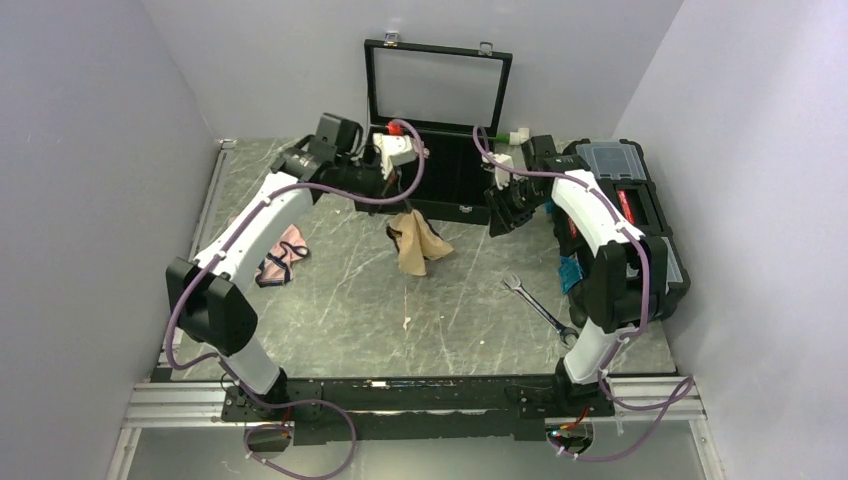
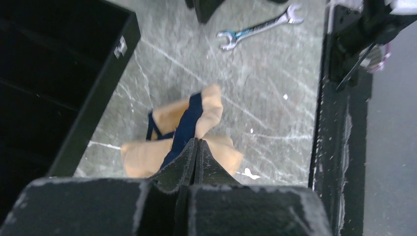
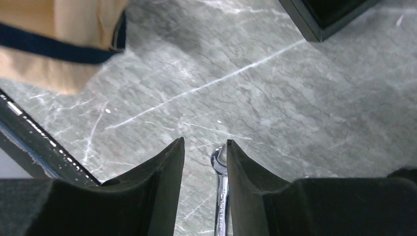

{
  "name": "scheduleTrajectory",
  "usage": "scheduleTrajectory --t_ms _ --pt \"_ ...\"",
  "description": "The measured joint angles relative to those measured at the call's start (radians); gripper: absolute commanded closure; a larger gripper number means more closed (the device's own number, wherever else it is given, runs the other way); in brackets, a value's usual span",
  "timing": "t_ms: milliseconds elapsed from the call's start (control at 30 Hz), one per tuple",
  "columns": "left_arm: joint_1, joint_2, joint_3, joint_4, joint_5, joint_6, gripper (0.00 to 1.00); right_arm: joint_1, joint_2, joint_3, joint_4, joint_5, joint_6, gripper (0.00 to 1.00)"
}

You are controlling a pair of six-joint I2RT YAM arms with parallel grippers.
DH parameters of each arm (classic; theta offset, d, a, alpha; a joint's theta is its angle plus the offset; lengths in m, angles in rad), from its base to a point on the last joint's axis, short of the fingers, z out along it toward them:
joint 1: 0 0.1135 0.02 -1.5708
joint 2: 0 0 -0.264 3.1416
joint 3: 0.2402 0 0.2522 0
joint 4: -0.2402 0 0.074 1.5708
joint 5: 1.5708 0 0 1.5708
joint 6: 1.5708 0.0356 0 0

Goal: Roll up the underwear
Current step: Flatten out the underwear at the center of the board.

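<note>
The tan underwear with navy edging hangs bunched in front of the open black case, its lower part near the table. My left gripper is shut on its top. In the left wrist view the closed fingertips pinch the navy band, and the underwear spreads out below them. My right gripper hovers to the right of the cloth, apart from it. Its jaws stand open with nothing between them, above the table. The underwear shows at the upper left of the right wrist view.
An open black case stands at the back centre. A wrench lies on the table at the right, under my right gripper. Pink underwear lies at the left under my left arm. A black toolbox sits at the right edge.
</note>
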Motion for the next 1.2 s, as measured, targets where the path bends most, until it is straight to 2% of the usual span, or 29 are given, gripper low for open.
scheduleTrajectory --t_ms 100,267,467,633,900,1200 --pt "0.032 -0.014 0.051 -0.002 0.072 -0.055 1.00 -0.001 -0.008 0.028 -0.020 -0.074 -0.032 0.56" --pt "0.071 -0.014 0.071 0.010 0.159 -0.205 1.00 -0.001 -0.011 0.057 -0.072 -0.218 -0.099 0.39" --pt "0.086 -0.016 0.057 0.045 0.153 -0.370 1.00 0.000 -0.011 0.086 -0.153 -0.434 -0.195 0.26" --pt "0.087 -0.019 -0.042 0.142 0.109 -0.536 1.00 0.014 -0.013 0.064 -0.172 -0.552 -0.246 0.12" --pt "0.091 0.111 -0.077 0.288 0.146 -0.769 1.00 0.080 -0.027 -0.125 0.013 -0.536 -0.191 0.01" --pt "0.093 0.134 -0.117 0.391 0.193 -0.882 1.00 0.166 0.025 -0.165 0.230 -0.462 -0.152 0.00"
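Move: The tan underwear hangs pinched in the left fingertips, its middle about 11 cm below them, 3 cm back and 2 cm to the right. From the right hand that middle lies roughly 17 cm left and 4 cm back, near the same height. From the right hand, the glass-lid case's middle is some 17 cm ahead, 15 cm left and 7 cm down; the wrench is 13 cm back, 7 cm right and 10 cm below. Opening wide, the right hand arcs about 11 cm left towards the underwear; the left keeps its pinch, turning. ##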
